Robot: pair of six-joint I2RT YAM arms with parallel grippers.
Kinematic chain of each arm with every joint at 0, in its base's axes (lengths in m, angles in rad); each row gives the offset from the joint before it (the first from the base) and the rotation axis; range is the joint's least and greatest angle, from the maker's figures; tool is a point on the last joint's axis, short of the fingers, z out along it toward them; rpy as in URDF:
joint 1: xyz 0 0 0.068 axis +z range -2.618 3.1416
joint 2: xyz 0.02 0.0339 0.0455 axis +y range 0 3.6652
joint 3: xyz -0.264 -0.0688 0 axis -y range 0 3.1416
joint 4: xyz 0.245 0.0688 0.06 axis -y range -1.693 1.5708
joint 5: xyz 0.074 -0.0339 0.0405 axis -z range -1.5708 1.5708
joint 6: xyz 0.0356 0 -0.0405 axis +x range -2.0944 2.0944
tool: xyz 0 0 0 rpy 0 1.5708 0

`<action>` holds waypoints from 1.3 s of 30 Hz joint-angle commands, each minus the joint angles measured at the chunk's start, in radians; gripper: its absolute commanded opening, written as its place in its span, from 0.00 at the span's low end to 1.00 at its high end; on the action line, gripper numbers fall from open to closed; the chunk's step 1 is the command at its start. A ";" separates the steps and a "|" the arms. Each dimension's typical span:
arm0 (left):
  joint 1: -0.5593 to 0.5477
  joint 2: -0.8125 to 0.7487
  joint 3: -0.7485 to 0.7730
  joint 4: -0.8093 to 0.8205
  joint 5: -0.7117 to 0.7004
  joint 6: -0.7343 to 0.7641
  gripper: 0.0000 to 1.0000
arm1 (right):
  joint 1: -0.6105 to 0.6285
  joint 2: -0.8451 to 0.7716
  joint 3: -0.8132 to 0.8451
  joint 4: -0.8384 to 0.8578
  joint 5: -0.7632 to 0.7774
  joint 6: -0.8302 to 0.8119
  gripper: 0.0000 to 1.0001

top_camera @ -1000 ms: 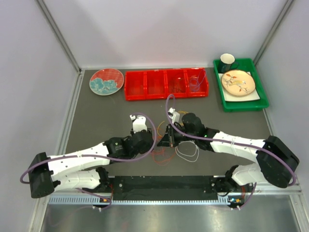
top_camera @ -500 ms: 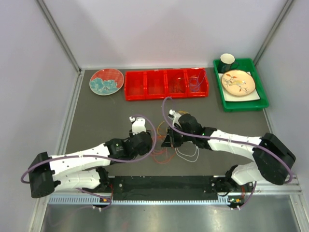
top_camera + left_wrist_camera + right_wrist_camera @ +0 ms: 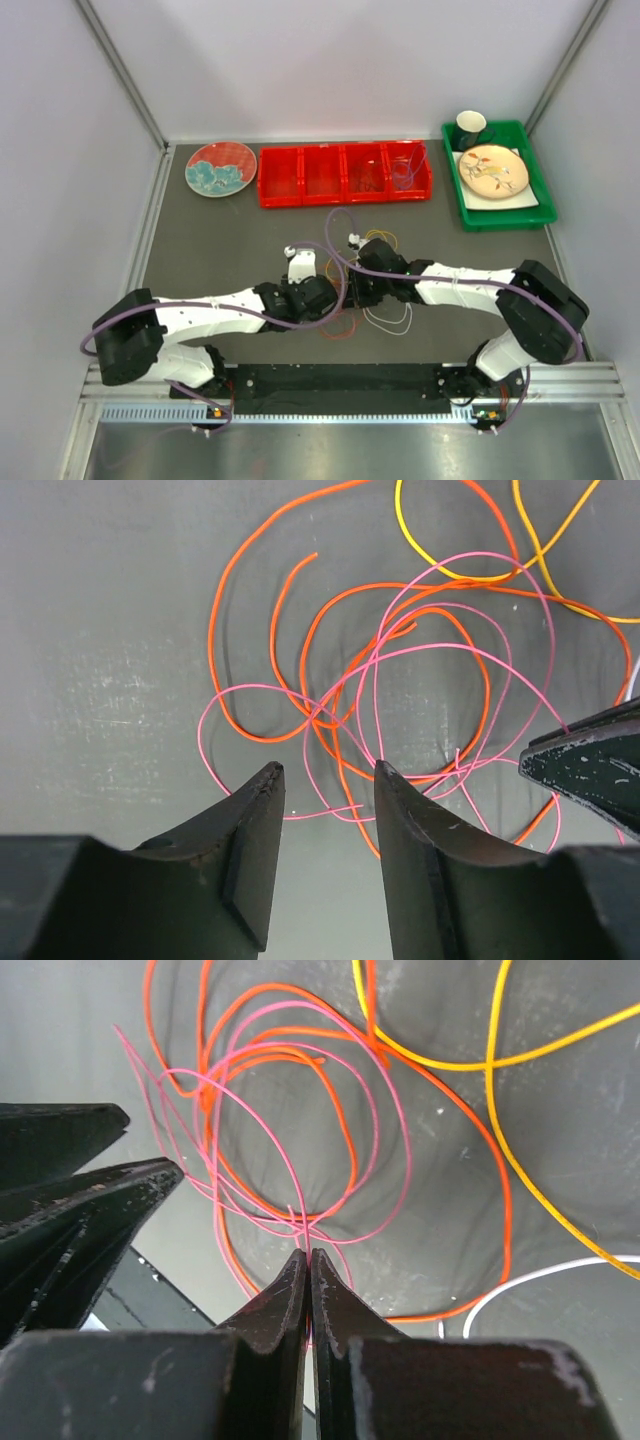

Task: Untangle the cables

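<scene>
The cables (image 3: 340, 327) lie tangled on the grey table between my two grippers. In the left wrist view, orange loops (image 3: 300, 630) and a pink cable (image 3: 440, 650) cross each other, with a yellow cable (image 3: 470, 575) at the top right. My left gripper (image 3: 328, 772) is open just above the tangle's near edge, with nothing between its fingers. My right gripper (image 3: 308, 1253) is shut on the pink cable (image 3: 300, 1180), which runs in between its tips. A white cable (image 3: 540, 1275) loops at the right.
A red divided bin (image 3: 345, 176) stands at the back, with a thin cable in its right compartment. A patterned plate (image 3: 221, 168) lies left of it. A green tray (image 3: 505, 217) with a plate and a cup sits at the back right. A black rail (image 3: 340, 378) runs along the near edge.
The left arm has lowered its gripper toward the tangle. The right gripper has come down toward it and stayed shut.
</scene>
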 commanded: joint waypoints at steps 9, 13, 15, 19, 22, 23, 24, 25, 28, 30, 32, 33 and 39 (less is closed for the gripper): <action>0.003 0.091 0.079 0.030 -0.020 -0.065 0.42 | 0.016 0.035 0.034 0.018 0.007 -0.009 0.00; 0.003 0.143 0.099 0.038 -0.013 -0.068 0.41 | 0.016 0.038 0.034 0.019 0.007 -0.009 0.00; 0.003 0.163 0.108 0.025 -0.023 -0.079 0.41 | 0.015 0.038 0.035 0.021 0.005 -0.011 0.00; 0.003 0.189 0.121 -0.001 -0.046 -0.096 0.41 | 0.016 0.045 0.035 0.022 0.001 -0.009 0.00; 0.002 0.208 0.127 0.001 -0.050 -0.100 0.41 | 0.015 0.050 0.035 0.027 -0.004 -0.009 0.00; 0.003 0.214 0.130 0.002 -0.051 -0.100 0.40 | 0.016 0.050 0.035 0.027 -0.006 -0.009 0.00; 0.003 0.231 0.137 0.001 -0.051 -0.099 0.38 | 0.016 0.051 0.035 0.028 -0.007 -0.009 0.00; 0.003 0.235 0.140 0.001 -0.051 -0.100 0.37 | 0.016 0.051 0.035 0.027 -0.007 -0.009 0.00; 0.003 0.264 0.156 -0.001 -0.051 -0.100 0.31 | 0.014 0.053 0.037 0.028 -0.012 -0.009 0.00; 0.003 0.287 0.168 -0.005 -0.050 -0.102 0.22 | 0.016 0.053 0.037 0.028 -0.012 -0.009 0.00; 0.003 0.300 0.179 -0.016 -0.053 -0.106 0.16 | 0.015 0.053 0.035 0.030 -0.013 -0.009 0.00; 0.003 0.309 0.182 -0.018 -0.053 -0.105 0.10 | 0.016 0.053 0.034 0.030 -0.013 -0.009 0.00; 0.003 0.330 0.202 -0.039 -0.060 -0.113 0.00 | 0.016 0.051 0.032 0.027 -0.018 -0.009 0.00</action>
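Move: The pink cable's crossing strands, still on the mat, lie about 2 cm ahead of the open left hand, 3 cm to its right and 4 cm below. Tangled under them, the orange cable's middle is some 3 cm ahead and 2 cm right; the yellow cable's is about 10 cm ahead and 9 cm right, the white cable's level and 14 cm right. The right hand, already pinching pink, has those crossing strands about 4 cm left, 1 cm ahead and 3 cm below. The left hand sinks about 3.5 cm into the pink loops while edging some 2.5 cm right towards the right hand's fingertips and a little forward; its half-open fingers shut late in the descent and pinch the pink strands where they cross. The right hand stays close beside it, settling roughly 1.5 cm lower with its fingers still shut on its own pink strand. ##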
